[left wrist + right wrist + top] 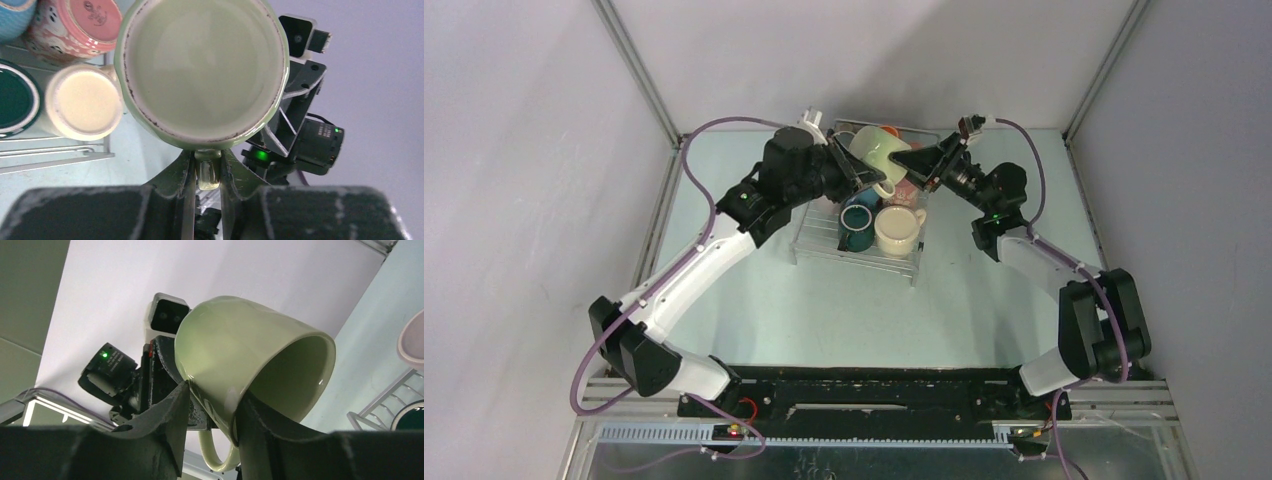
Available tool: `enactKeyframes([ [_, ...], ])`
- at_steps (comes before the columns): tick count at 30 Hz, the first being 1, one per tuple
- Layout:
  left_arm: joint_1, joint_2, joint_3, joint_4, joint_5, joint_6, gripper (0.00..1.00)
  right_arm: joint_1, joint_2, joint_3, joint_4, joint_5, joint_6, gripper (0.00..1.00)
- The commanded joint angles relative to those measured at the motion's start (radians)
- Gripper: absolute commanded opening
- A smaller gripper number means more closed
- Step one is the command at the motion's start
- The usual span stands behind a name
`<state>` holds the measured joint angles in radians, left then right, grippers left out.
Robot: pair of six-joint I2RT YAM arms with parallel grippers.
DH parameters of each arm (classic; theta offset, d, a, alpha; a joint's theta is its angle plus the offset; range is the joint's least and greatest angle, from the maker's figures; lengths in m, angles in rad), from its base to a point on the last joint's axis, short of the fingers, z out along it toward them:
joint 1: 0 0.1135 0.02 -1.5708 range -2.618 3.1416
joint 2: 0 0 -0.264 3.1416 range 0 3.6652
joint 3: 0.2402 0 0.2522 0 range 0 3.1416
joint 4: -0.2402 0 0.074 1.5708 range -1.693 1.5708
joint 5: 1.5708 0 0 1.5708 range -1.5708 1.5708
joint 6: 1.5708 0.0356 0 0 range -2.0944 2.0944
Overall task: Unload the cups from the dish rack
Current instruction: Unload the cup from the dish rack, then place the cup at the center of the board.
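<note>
A pale green cup [876, 150] hangs tilted in the air over the back of the dish rack [819, 240], between both arms. My left gripper [207, 170] is shut on its handle [208, 175], and the cup's base [202, 65] faces that camera. My right gripper [212, 400] is closing on the same cup's wall [235, 345] near the rim, one finger outside and one inside. On the rack stand a teal cup [857, 222], a cream cup [896, 228] and a speckled pink cup [75, 25]. A blue cup [15, 15] shows at the corner.
An orange cup [890, 131] peeks out behind the lifted one. A lilac cup's edge [412, 340] shows at the right of the right wrist view. The rack's wires [50, 152] end over the pale table. Grey walls enclose the table on three sides.
</note>
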<state>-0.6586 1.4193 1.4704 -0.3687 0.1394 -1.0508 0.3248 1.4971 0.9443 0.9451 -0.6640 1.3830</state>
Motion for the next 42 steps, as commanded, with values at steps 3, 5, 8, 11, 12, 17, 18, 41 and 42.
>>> enactKeyframes([
  [3, 0.02, -0.059, -0.056, 0.195, 0.11, -0.091, 0.0, 0.005, 0.016, 0.004, 0.177, -0.022, 0.088, 0.4],
  [5, 0.025, -0.061, -0.072, 0.217, 0.129, -0.112, 0.0, 0.007, 0.02, 0.004, 0.196, -0.023, 0.099, 0.34],
  [8, 0.031, -0.063, -0.089, 0.242, 0.152, -0.135, 0.0, 0.009, 0.023, 0.003, 0.211, -0.023, 0.106, 0.21],
  [11, 0.035, -0.063, -0.104, 0.259, 0.167, -0.149, 0.0, 0.011, 0.023, 0.004, 0.214, -0.022, 0.106, 0.07],
  [12, 0.037, -0.065, -0.108, 0.262, 0.17, -0.152, 0.03, 0.011, 0.022, 0.004, 0.215, -0.022, 0.106, 0.02],
  [17, 0.048, -0.066, -0.137, 0.269, 0.181, -0.149, 0.31, 0.012, 0.01, 0.003, 0.175, -0.019, 0.076, 0.0],
  [18, 0.05, -0.065, -0.141, 0.269, 0.183, -0.147, 0.38, 0.011, 0.003, 0.004, 0.16, -0.016, 0.062, 0.0],
  [41, 0.066, -0.164, -0.176, 0.07, 0.165, 0.17, 1.0, -0.017, -0.204, 0.172, -0.735, 0.156, -0.463, 0.0],
  [42, 0.067, -0.174, -0.169, 0.045, 0.157, 0.198, 1.0, -0.024, -0.209, 0.202, -0.808, 0.173, -0.503, 0.0],
])
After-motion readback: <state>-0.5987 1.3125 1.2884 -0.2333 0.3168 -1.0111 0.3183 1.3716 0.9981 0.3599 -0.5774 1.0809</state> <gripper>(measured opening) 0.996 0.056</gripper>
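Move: Held by its handle in the left fingers, the green cup has its middle roughly 4 cm ahead of the left hand. From the open right hand, that middle lies about 5 cm left and 2 cm ahead, roughly level. Some 14 cm below the right hand in the rack, the pink cup stands about 2 cm ahead, the cream cup 6 cm back and 1 cm left, and the dark green mug 6 cm back and 9 cm left. The right fingers close on the green cup's wall at the rim while the left still holds the handle, both hands rising 1-2 cm. The left then opens wide, lets go of the handle and eases back and left about 2 cm. Keeping its pinch, the right hand lowers the cup about 6 cm from that height, tipping its fingers down some 20 degrees and drifting slightly right. ##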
